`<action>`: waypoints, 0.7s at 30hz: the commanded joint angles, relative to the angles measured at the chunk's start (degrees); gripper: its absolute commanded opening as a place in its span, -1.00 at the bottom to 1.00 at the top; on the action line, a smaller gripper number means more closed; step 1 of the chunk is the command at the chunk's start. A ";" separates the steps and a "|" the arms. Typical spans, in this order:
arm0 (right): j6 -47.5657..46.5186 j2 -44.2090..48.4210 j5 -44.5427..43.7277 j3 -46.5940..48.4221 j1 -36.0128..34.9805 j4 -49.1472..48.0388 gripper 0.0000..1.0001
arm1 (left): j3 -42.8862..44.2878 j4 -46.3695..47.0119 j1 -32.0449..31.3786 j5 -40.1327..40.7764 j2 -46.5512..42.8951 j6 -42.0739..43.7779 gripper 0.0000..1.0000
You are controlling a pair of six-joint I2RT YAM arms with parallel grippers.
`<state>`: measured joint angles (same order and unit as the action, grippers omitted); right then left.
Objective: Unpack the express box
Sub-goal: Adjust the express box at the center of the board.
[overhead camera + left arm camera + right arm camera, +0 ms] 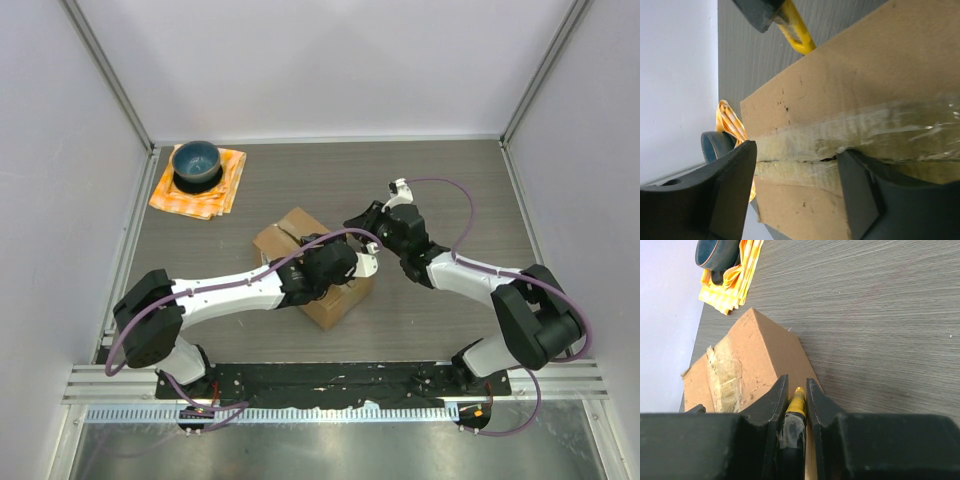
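Observation:
The express box (pixel 290 245), a brown carton with clear tape along its top seam, sits mid-table. My left gripper (pixel 345 272) is over its near right part. In the left wrist view the box (pixel 855 80) fills about half the frame and my left gripper (pixel 797 187) is open, its fingers (pixel 735 190) spread along the taped seam, one tip touching the seam. My right gripper (pixel 362 222) hovers by the box's far right corner. In the right wrist view it (pixel 797 381) is shut on a yellow-tipped tool (pixel 797 402) pointing over the box (pixel 760 350). The tool also shows in the left wrist view (pixel 796 29).
A blue bowl (pixel 196 163) stands on a folded orange cloth (pixel 205 195) at the far left corner; both show in the right wrist view (pixel 720 252). White walls with metal posts enclose the table on three sides.

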<state>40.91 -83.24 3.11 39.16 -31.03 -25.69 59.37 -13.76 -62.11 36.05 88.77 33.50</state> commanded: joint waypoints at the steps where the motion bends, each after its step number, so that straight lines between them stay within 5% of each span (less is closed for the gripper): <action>1: 1.90 -0.34 7.78 1.89 -2.55 0.73 -0.98 | 2.94 2.95 1.55 0.34 0.08 -2.56 0.28; 9: 2.16 -0.25 8.49 2.33 -3.78 0.29 -0.98 | 0.57 3.91 2.51 -1.51 0.70 -2.30 -0.47; 13: 2.69 -0.08 9.45 2.68 -4.04 0.12 -0.98 | -0.05 4.09 2.69 -2.83 1.75 -2.12 -0.60; 18: 2.78 0.19 10.42 2.94 -4.57 0.29 -0.98 | -0.57 5.32 2.87 -3.62 2.19 -1.42 -0.99; 21: 2.08 0.71 9.89 2.77 -4.57 1.17 -0.99 | -0.40 5.32 2.96 -3.62 2.37 -1.07 -0.99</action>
<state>40.60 -83.79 2.33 40.29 -32.03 -25.93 58.76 -15.75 -61.47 31.53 90.17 31.92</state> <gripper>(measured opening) 0.221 0.206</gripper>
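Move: The slit in the box's taped seam lies about 2 cm below the left hand's fingertips, straight ahead 0 to 1 cm and with no sideways offset. The express box's middle is roughly 4 cm back, 4 cm to the left and 7 cm below that hand; the yellow knife in the other gripper is about 4 cm ahead and 4 cm to the right, 3 cm lower. From the right hand, the slit is some 3 cm back, 4 cm to the left and 3 cm down. The left hand brings its fingertips down onto the box's taped seam at the slit, closing them from fairly wide to a narrow gap as it sinks about 2.5 cm and draws back slightly, tipping down some 5 degrees. The right hand keeps its grip on the yellow knife at the box's right side, creeping left by under 1 cm and seeming to bear on the box. ##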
